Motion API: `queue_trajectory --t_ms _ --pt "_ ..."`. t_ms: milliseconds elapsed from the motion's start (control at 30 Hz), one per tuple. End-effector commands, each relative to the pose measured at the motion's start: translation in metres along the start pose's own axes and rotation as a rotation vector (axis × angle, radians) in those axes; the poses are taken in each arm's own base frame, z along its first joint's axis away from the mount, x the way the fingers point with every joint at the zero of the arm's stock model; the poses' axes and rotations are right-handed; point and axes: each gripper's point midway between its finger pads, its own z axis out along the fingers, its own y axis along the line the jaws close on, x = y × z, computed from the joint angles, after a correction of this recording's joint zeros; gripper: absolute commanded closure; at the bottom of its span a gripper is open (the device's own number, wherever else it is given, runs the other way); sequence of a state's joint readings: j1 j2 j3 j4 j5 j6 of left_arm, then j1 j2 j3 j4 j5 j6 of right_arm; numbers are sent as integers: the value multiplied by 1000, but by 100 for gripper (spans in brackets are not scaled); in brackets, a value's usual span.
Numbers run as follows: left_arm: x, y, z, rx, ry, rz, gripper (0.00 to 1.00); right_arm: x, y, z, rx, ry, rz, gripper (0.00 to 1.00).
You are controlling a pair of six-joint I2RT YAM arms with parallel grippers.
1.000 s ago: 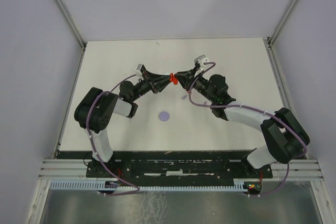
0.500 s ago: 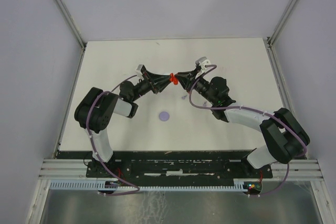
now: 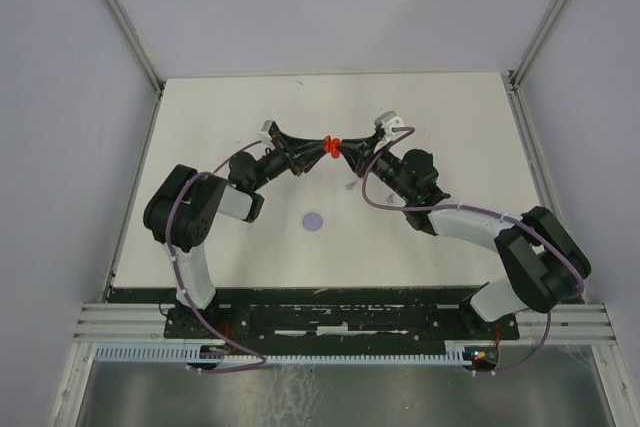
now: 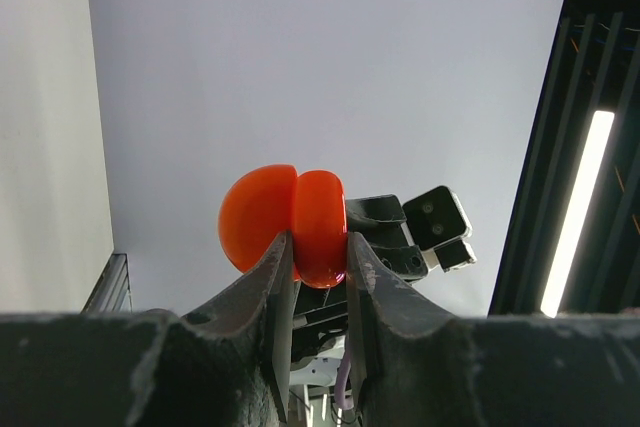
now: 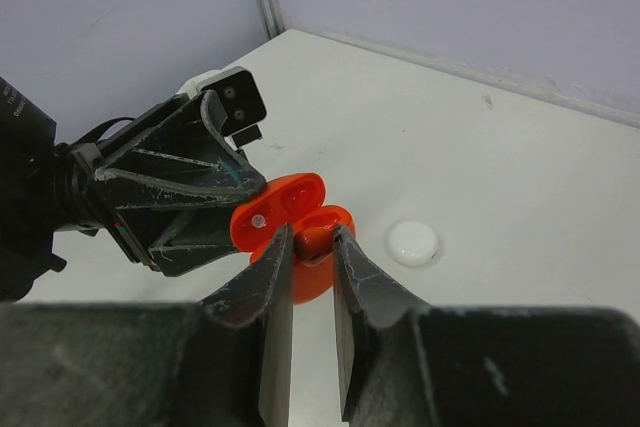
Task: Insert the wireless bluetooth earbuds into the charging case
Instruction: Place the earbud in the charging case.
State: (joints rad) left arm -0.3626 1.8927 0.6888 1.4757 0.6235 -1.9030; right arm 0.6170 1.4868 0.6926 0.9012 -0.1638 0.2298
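Note:
The red charging case hangs above the table's middle with its lid open. My left gripper is shut on the case's body, and the lid stands out to the left. My right gripper meets it from the other side, shut on a red earbud right at the case's open cavity. The lid's inside faces the right wrist camera. In the top view the right gripper touches the case tip to tip with the left one.
A white round disc lies on the table just beyond the case. A pale purple disc lies nearer the bases, and a tiny pale bit lies under the right arm. Grey walls enclose the white table.
Both grippers and the case have stayed almost where they were. The right gripper has stayed against the case with the earbud.

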Motion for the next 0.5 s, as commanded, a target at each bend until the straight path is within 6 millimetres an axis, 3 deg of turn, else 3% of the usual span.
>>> queue_trajectory --t_ms 0,67,233,467 --pt "2 -35 7 125 11 50 97 -4 5 -5 -12 -7 -6 77" --pt "2 -33 8 121 11 51 97 -5 5 -6 -11 -11 -4 73" --pt "0 -27 8 96 4 64 97 -25 2 -10 23 -56 10 38" --pt "-2 -16 8 66 -3 78 97 -65 -9 -32 129 -147 16 27"
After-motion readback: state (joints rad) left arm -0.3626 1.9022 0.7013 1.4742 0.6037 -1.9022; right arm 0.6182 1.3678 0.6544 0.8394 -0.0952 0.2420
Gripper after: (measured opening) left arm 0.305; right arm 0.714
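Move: The right fingers already pinch a red earbud in the open red charging case, whose middle lies about 2 cm to their left, 1 cm ahead and 1 cm below. On the table some 15 cm below, a white case lies about 10 cm ahead and 5 cm left, a purple case about 8 cm back and 5 cm left, and a purple earbud 1 cm ahead and 4 cm right. The left hand holds the red case about 2 cm to its right and 1 cm ahead. The right hand stays nearly still while its fingers start to spread wide around the red earbud, letting go of it in the case. It then draws off to its right and up, and a little back, about 3 cm in all and quickening away from the case, while the left fingers keep their grip on the case and hold it up almost still. ##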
